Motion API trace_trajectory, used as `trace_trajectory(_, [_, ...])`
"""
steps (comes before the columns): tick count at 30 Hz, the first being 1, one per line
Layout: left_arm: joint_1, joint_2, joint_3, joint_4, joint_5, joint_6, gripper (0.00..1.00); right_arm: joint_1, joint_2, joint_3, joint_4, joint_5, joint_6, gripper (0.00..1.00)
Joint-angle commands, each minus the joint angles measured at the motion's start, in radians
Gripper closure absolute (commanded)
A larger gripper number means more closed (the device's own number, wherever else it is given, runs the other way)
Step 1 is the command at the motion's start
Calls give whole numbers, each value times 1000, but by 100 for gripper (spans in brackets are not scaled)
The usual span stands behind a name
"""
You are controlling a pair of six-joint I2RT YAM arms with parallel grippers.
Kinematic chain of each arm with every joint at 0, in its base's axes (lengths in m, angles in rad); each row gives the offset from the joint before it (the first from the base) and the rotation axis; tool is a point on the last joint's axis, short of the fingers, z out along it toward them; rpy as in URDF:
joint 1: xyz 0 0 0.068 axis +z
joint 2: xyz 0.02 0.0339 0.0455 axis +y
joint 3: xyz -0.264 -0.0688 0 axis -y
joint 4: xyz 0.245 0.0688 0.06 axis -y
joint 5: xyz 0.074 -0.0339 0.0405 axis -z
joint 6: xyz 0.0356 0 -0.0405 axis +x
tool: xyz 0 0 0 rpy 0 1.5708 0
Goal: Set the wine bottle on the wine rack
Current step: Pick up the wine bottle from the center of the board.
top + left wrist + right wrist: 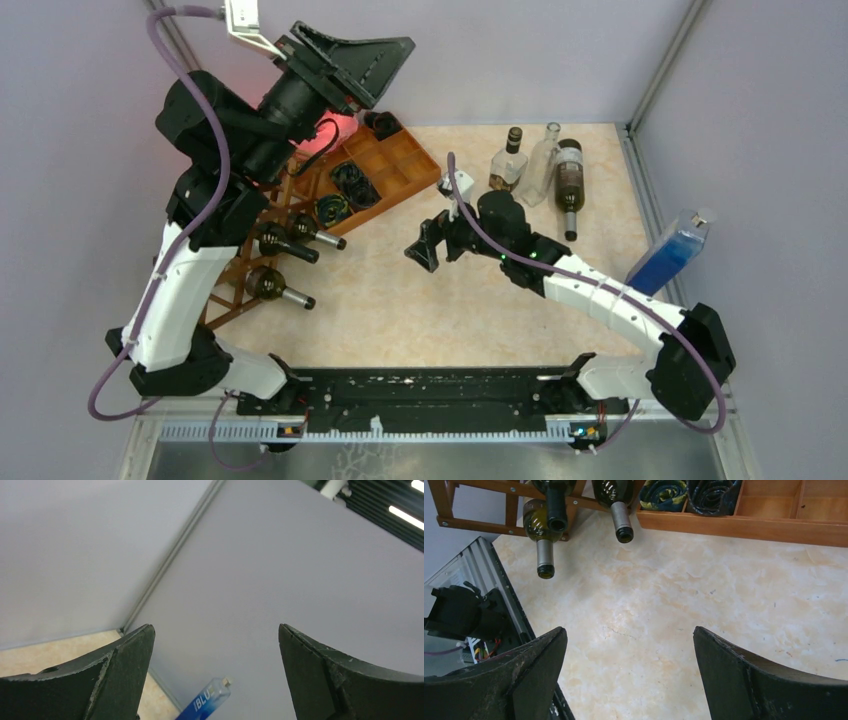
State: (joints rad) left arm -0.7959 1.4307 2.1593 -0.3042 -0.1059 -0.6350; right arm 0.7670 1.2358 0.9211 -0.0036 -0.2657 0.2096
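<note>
The dark wooden wine rack (232, 296) stands at the table's left, partly hidden by my left arm. Three wine bottles lie in it with necks pointing right (281, 288) (286, 244) (317, 233). The right wrist view shows the rack's slats (479, 526) and the bottle necks (544, 550) (620, 520). My right gripper (425, 245) (629, 630) hangs open and empty over bare table, right of the rack. Raised high at the back left, my left gripper (395, 55) (215, 627) is open, empty and facing the wall.
An orange-brown compartmented tray (400, 165) (744, 527) with rolled dark items sits behind the rack. At the back right a dark bottle (568, 180) lies beside a clear bottle (543, 165) and a small one (510, 160). A blue bottle (668, 252) (207, 702) leans on the right wall.
</note>
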Motion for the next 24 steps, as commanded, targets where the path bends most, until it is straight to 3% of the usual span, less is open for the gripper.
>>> trace_trajectory(1, [-5,-47,-97,-1,190,-26,1,-9,-73,29,33,31,-10,5])
trace_trajectory(6, [-3,-254,-462,158,239,141,1,-9,-210,-63,7,112,5,5])
trace_trajectory(12, [-3,-372,-665,154,286,338,1,-11,-364,-91,-153,218,-25,1])
trace_trajectory(17, [-3,-464,-867,258,347,357,1,-11,-427,-82,-239,321,-30,1])
trace_trajectory(24, [-1,-530,-970,273,321,300,1,-72,-456,-73,-240,370,8,1])
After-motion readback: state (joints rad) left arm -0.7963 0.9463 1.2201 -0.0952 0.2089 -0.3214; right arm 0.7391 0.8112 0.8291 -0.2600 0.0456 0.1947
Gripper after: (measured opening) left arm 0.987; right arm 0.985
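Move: The last wine bottle off the rack lies on its side, neck towards the robot. From the right hand it is about 30 cm ahead, 36 cm to the right and 19 cm below. The labelled bottle stands level with it and 16 cm to its left; the clear bottle stands 9 cm to its left and 3 cm farther out. The blue bottle is some 13 cm right of the wine bottle and 22 cm nearer. From the left hand the wine bottle is roughly 30 cm ahead, 39 cm right and 62 cm below. Towards the lying wine bottle's side of the table, the empty right hand swings about 10 cm right and rises some 4 cm, its open fingers turning about 20 degrees clockwise. The left hand, empty and open too, sinks some 20 cm and draws back about 6 cm, its left side rolling up and its upward-pointing fingers levelling out. Neither hand touches anything. ##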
